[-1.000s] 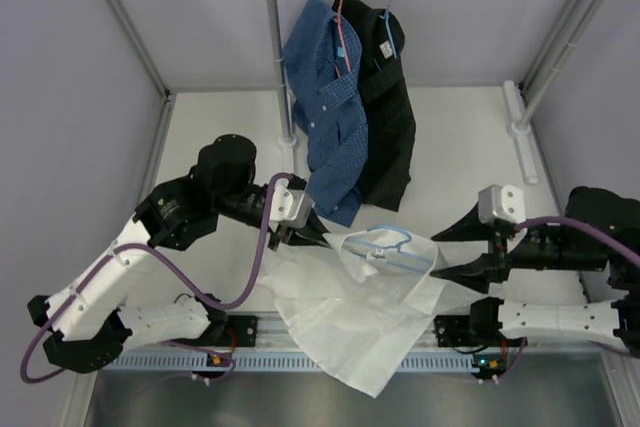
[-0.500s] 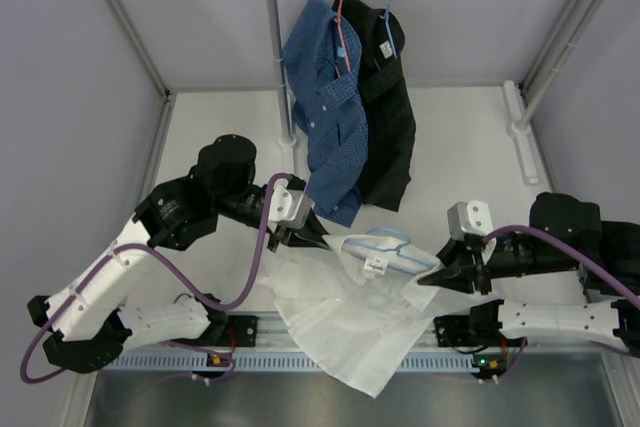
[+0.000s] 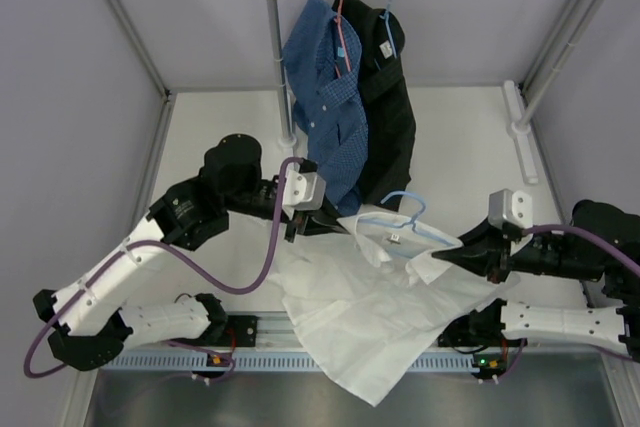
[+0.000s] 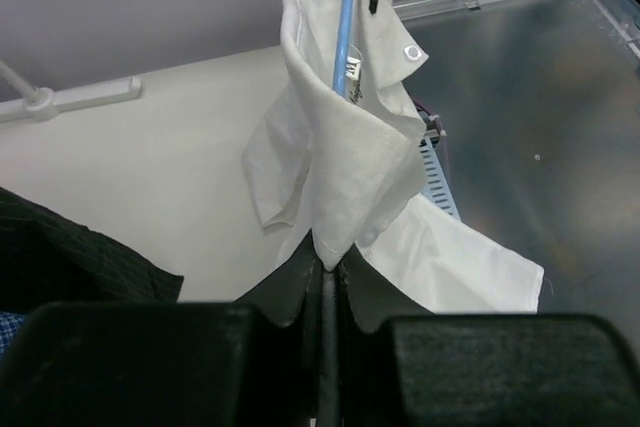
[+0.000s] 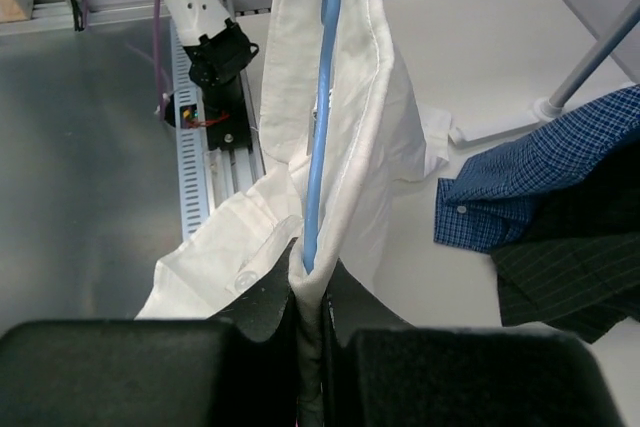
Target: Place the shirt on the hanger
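Observation:
The white shirt [image 3: 375,312] is held up between both grippers, its lower part draped over the table's near edge. The light-blue hanger [image 3: 424,236] sits inside its collar, with the hook sticking up. My left gripper [image 3: 340,228] is shut on a corner of the shirt's left shoulder fabric; the left wrist view shows this gripper [image 4: 325,263], the shirt [image 4: 350,167] and the hanger wire [image 4: 346,17]. My right gripper [image 3: 446,259] is shut on shirt fabric folded over the hanger's end; the right wrist view shows this gripper [image 5: 311,274], the shirt [image 5: 365,137] and the hanger wire [image 5: 320,97].
A clothes rack [image 3: 272,57] stands at the back. It carries a blue checked shirt [image 3: 330,107] on a pink hanger and a black shirt [image 3: 390,117] on a blue hanger, both just behind the left gripper. A slotted rail [image 3: 250,359] runs along the near edge.
Both grippers have moved right and slightly back with the shirt. The collar and hanger have risen, and the shirt is stretched wider between them.

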Controlling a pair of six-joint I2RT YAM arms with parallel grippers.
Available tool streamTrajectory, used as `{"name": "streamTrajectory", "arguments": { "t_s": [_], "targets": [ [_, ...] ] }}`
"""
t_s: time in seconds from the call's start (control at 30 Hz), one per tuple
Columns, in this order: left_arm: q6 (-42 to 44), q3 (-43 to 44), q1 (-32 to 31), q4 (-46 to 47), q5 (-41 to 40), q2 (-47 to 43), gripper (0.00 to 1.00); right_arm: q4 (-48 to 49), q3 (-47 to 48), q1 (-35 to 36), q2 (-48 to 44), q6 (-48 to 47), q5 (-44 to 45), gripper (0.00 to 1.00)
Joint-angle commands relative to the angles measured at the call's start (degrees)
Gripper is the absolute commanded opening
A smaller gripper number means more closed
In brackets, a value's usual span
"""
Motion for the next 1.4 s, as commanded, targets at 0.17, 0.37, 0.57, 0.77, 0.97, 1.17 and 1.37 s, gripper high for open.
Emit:
{"name": "streamTrajectory", "arguments": {
  "t_s": [0.17,0.37,0.57,0.77,0.97,1.17,1.37],
  "targets": [
    [-7.26,0.34,0.79,10.69,-12.31,-2.74,0.98,-1.81,8.75,0.54,0.51,0.36,5.22,0.00],
    [-9.55,-0.01,0.79,11.66,-38.88,-9.06,0.98,-9.55,21.31,0.63,2.89,2.47,14.53,0.00],
    [-9.55,-3.43,0.79,9.21,-62.15,-16.36,0.98,-14.39,33.71,0.54,4.82,5.46,22.00,0.00],
    [-10.51,-9.93,0.79,5.86,-67.78,-22.24,0.98,-22.82,55.81,0.63,13.68,5.47,28.07,0.00],
    [-9.63,-16.79,0.79,5.95,-72.44,-27.43,0.98,-24.59,61.85,0.54,14.23,5.20,32.02,0.00],
    [-9.46,-19.35,0.79,6.65,-74.21,-29.28,0.98,-25.82,59.56,-0.52,12.90,6.34,43.08,0.00],
    [-10.07,-21.28,0.79,7.88,-74.12,-29.55,0.98,-32.06,55.44,-0.52,15.10,13.26,58.47,0.00]
  ]
}}
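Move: Each hand pinches one shoulder of the white shirt, with the blue hanger inside it. The rack rod's free right stretch is roughly 45 cm ahead of the right hand, 11 cm to its right and 23 cm above. The hanger's hook is some 8 cm to that hand's left, 5 cm ahead and 8 cm up, and the black shirt about 35 cm ahead, 9 cm left and 5 cm higher. From the left hand, that stretch is about 40 cm ahead, 28 cm right and 23 cm up. Rightward and up goes the right hand, about 21 cm across and 16 cm higher, keeping its pinch on shirt and hanger; it bears forward late and swings clockwise some 45 degrees, left side raised. The left opens wide, lets go of its shoulder, and draws away forward, then mostly left, rising before it sinks back, turning counter-clockwise until it points ahead. ##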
